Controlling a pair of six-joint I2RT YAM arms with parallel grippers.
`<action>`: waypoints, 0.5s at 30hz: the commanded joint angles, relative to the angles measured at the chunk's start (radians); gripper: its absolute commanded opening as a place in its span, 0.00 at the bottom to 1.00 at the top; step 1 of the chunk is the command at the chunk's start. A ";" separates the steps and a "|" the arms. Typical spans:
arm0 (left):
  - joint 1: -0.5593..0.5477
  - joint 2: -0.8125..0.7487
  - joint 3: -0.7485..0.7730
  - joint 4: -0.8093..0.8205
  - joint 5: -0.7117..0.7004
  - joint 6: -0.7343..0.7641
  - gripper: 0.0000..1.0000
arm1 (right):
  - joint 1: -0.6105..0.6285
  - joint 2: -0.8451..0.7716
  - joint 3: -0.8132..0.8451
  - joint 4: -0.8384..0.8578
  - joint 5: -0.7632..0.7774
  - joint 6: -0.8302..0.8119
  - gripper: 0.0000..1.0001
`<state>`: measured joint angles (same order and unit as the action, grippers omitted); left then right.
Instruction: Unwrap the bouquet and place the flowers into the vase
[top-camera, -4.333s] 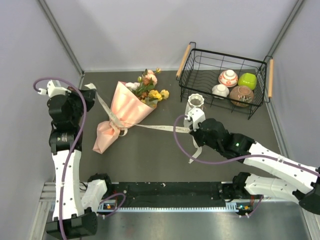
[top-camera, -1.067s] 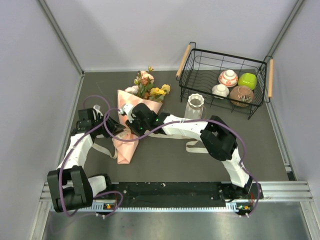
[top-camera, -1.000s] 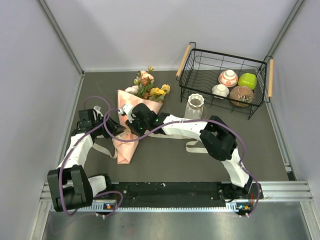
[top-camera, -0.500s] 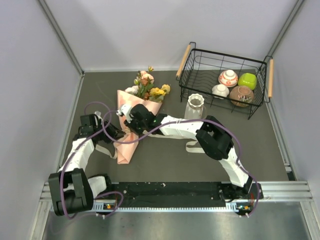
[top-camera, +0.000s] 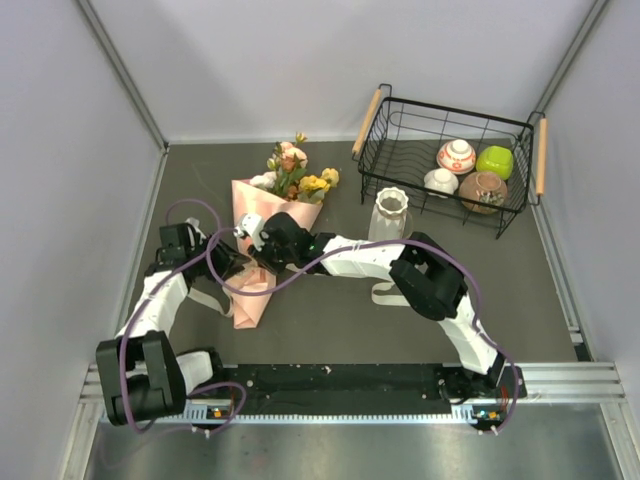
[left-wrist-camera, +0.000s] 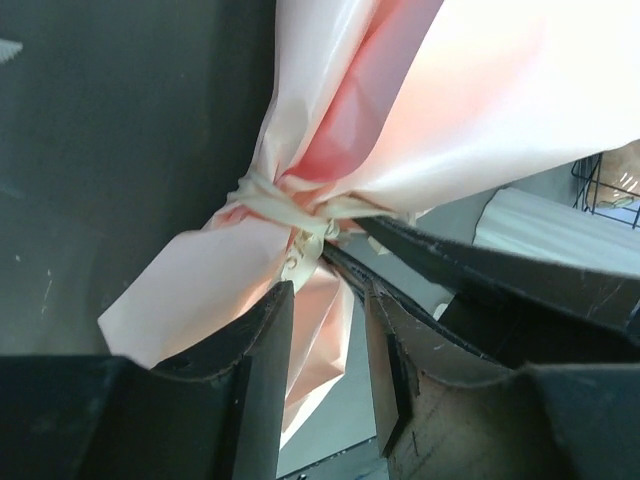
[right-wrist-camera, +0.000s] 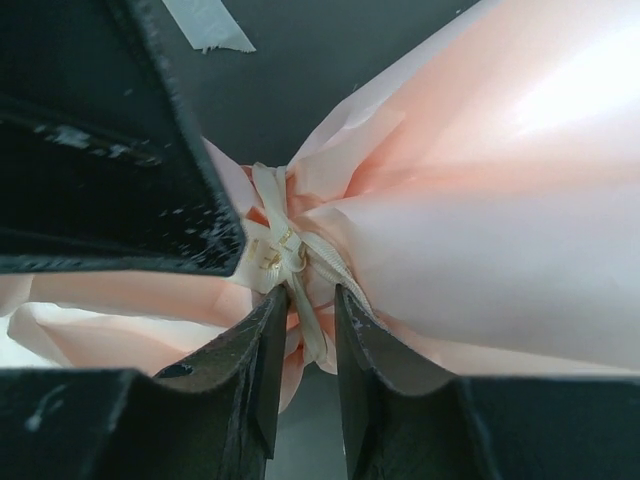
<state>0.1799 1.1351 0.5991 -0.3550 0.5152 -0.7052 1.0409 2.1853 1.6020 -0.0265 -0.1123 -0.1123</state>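
Note:
The bouquet (top-camera: 262, 222) lies on the dark table, its salmon-pink paper tied at the waist by a beige ribbon knot (right-wrist-camera: 272, 250) (left-wrist-camera: 308, 222). The flowers (top-camera: 296, 172) stick out of its far end. Both grippers meet at that knot. My left gripper (top-camera: 228, 266) (left-wrist-camera: 325, 295) stands open just below the knot, with the paper's tail behind the gap. Coming from the other side, my right gripper (top-camera: 262, 244) (right-wrist-camera: 310, 298) is open, and a loose ribbon strand hangs between its fingers. The white ribbed vase (top-camera: 389, 213) stands upright to the right.
A black wire basket (top-camera: 400, 112) with wooden handles holds several small bowls at the back right. Loose ribbon ends trail on the table at the left (top-camera: 208, 300) and at the right (top-camera: 385, 292). Grey walls close in the table on three sides.
Both grippers' jaws have spread a little wider at the knot. The right gripper has moved well left, and the bouquet's wrapped end has shifted right. The vase has not moved.

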 joint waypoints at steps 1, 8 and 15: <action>0.001 0.057 0.057 0.068 0.015 -0.011 0.40 | 0.021 -0.016 0.022 0.005 -0.004 -0.023 0.19; -0.005 0.095 0.059 0.102 0.028 -0.048 0.38 | 0.021 -0.061 0.015 -0.004 0.022 -0.026 0.00; -0.033 0.112 0.059 0.129 -0.023 -0.086 0.37 | 0.022 -0.117 -0.039 0.019 -0.004 0.016 0.00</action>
<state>0.1661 1.2396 0.6254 -0.2859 0.5220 -0.7620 1.0454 2.1548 1.5833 -0.0315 -0.0948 -0.1257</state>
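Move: The ribbon knot at the wrapper's waist lies just off the right fingertips, about 1 cm left and 2 cm below, level fore and aft; from the left hand it is some 3 cm ahead, 1 cm right and 2 cm lower. From the right hand the flower heads are about 19 cm ahead and 9 cm right, slightly lower, and the wrapper's tail end about 9 cm back and 1 cm left, some 3 cm down. Right fingers close on the ribbon strand at the knot; the left hand, part-open, eases 2 cm forward towards it. ##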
